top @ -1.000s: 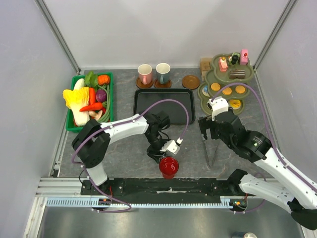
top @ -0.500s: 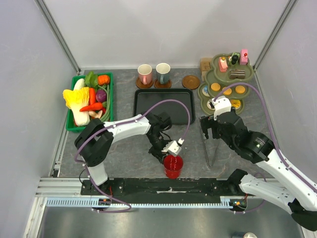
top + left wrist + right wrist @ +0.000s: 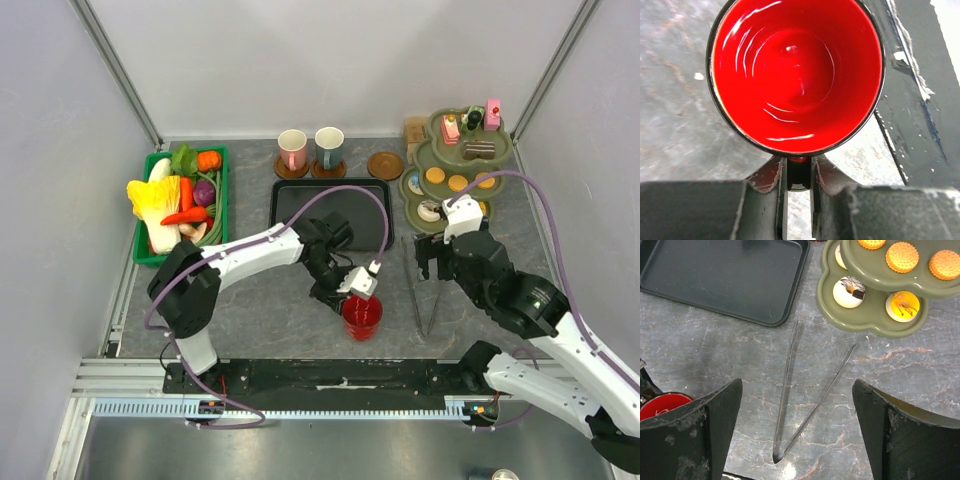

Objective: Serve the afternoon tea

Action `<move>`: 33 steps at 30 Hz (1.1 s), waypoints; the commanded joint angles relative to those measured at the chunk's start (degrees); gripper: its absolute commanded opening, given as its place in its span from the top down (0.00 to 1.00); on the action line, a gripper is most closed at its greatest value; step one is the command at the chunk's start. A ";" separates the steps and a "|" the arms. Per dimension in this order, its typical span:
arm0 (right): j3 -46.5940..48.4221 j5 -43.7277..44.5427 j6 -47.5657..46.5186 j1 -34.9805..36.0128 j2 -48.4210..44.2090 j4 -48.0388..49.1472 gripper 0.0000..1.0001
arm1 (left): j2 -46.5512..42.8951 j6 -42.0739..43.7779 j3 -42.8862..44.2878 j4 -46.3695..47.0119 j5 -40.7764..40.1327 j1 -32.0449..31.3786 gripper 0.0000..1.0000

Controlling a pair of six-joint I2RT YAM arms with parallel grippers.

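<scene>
My left gripper (image 3: 358, 290) is shut on the handle of the red mug (image 3: 362, 316), upright near the table's front edge; the left wrist view looks into the empty red mug (image 3: 796, 75), handle pinched between my fingers (image 3: 771, 176). My right gripper (image 3: 433, 262) is open and empty above the metal tongs (image 3: 802, 405). A pink mug (image 3: 292, 149) and a grey-blue mug (image 3: 329, 146) stand on coasters at the back. Small cakes and biscuits (image 3: 459, 183) sit on the green tiered stand (image 3: 418, 186); the right wrist view shows a white pastry (image 3: 849, 291) and a yellow one (image 3: 902, 305).
A dark tray (image 3: 291, 220) lies mid-table, also in the right wrist view (image 3: 715, 280). A green crate of toy vegetables (image 3: 178, 200) stands at the left. A bare brown coaster (image 3: 385, 165) sits beside the mugs. The tongs (image 3: 424, 295) lie right of the red mug.
My left gripper has carried the red mug to the right and slightly away from the front edge. My right gripper has shifted a little to the right and back, staying open.
</scene>
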 commanded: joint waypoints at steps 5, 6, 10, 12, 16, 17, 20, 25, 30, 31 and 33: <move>-0.15 4.29 2.44 -0.02 -6.81 1.26 0.02 | -10.28 -20.07 3.43 19.00 -5.94 -0.08 0.98; -0.06 4.29 2.88 -0.02 -7.60 1.09 0.02 | -10.81 -24.29 3.60 22.60 -9.18 -0.17 0.98; -0.59 5.51 3.85 -0.02 -10.33 1.09 0.02 | -10.12 -35.38 8.33 32.64 -22.54 0.01 0.98; -1.29 6.13 3.41 -0.02 -11.47 1.53 0.02 | -8.19 -41.79 13.25 34.50 -29.66 0.01 0.98; -3.40 7.89 1.92 -0.02 -12.70 3.28 0.02 | -1.08 -58.02 26.94 33.11 -40.38 0.10 0.98; -3.75 8.24 1.57 -0.02 -12.71 3.37 0.02 | 1.73 -61.65 31.25 31.36 -44.16 0.10 0.98; -3.58 8.51 1.56 -0.02 -12.44 3.29 0.02 | 8.15 -69.75 41.11 27.48 -57.78 0.18 0.98; -2.79 7.98 2.26 -0.02 -14.19 3.28 0.02 | 16.77 -76.79 54.02 22.04 -64.32 0.89 0.98; -3.58 8.68 4.28 -0.02 -16.75 3.90 0.02 | 22.75 -76.63 60.46 22.46 -63.98 2.38 0.98; -3.75 9.12 4.72 -0.02 -17.10 3.99 0.02 | 24.07 -76.45 61.17 22.73 -63.36 2.64 0.98; -4.45 9.82 5.25 -0.02 -17.80 4.69 0.02 | 25.74 -76.19 62.92 23.34 -62.31 3.17 0.98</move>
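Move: The left fingers already hold the red mug by its handle, and it goes to the empty coaster, roughly 31 cm ahead, 9 cm to the right and 8 cm below this hand. The blue-grey mug stands level with that coaster, 12 cm to its left; the black tray lies 18 cm ahead of the hand and 2 cm left, the tiered stand 26 cm ahead and 24 cm right. From the right hand the coaster is about 21 cm ahead, 9 cm left, 25 cm below. Still pinching the red mug's handle, the left hand swings it about 30 cm forward and 10 cm right over the tray towards the empty coaster, climbing some 20 cm, then starting to sink. The wrist turns over 90 degrees counter-clockwise and its fingers flatten. The right hand, wide open and empty, backs off right and up, tipping upwards. ##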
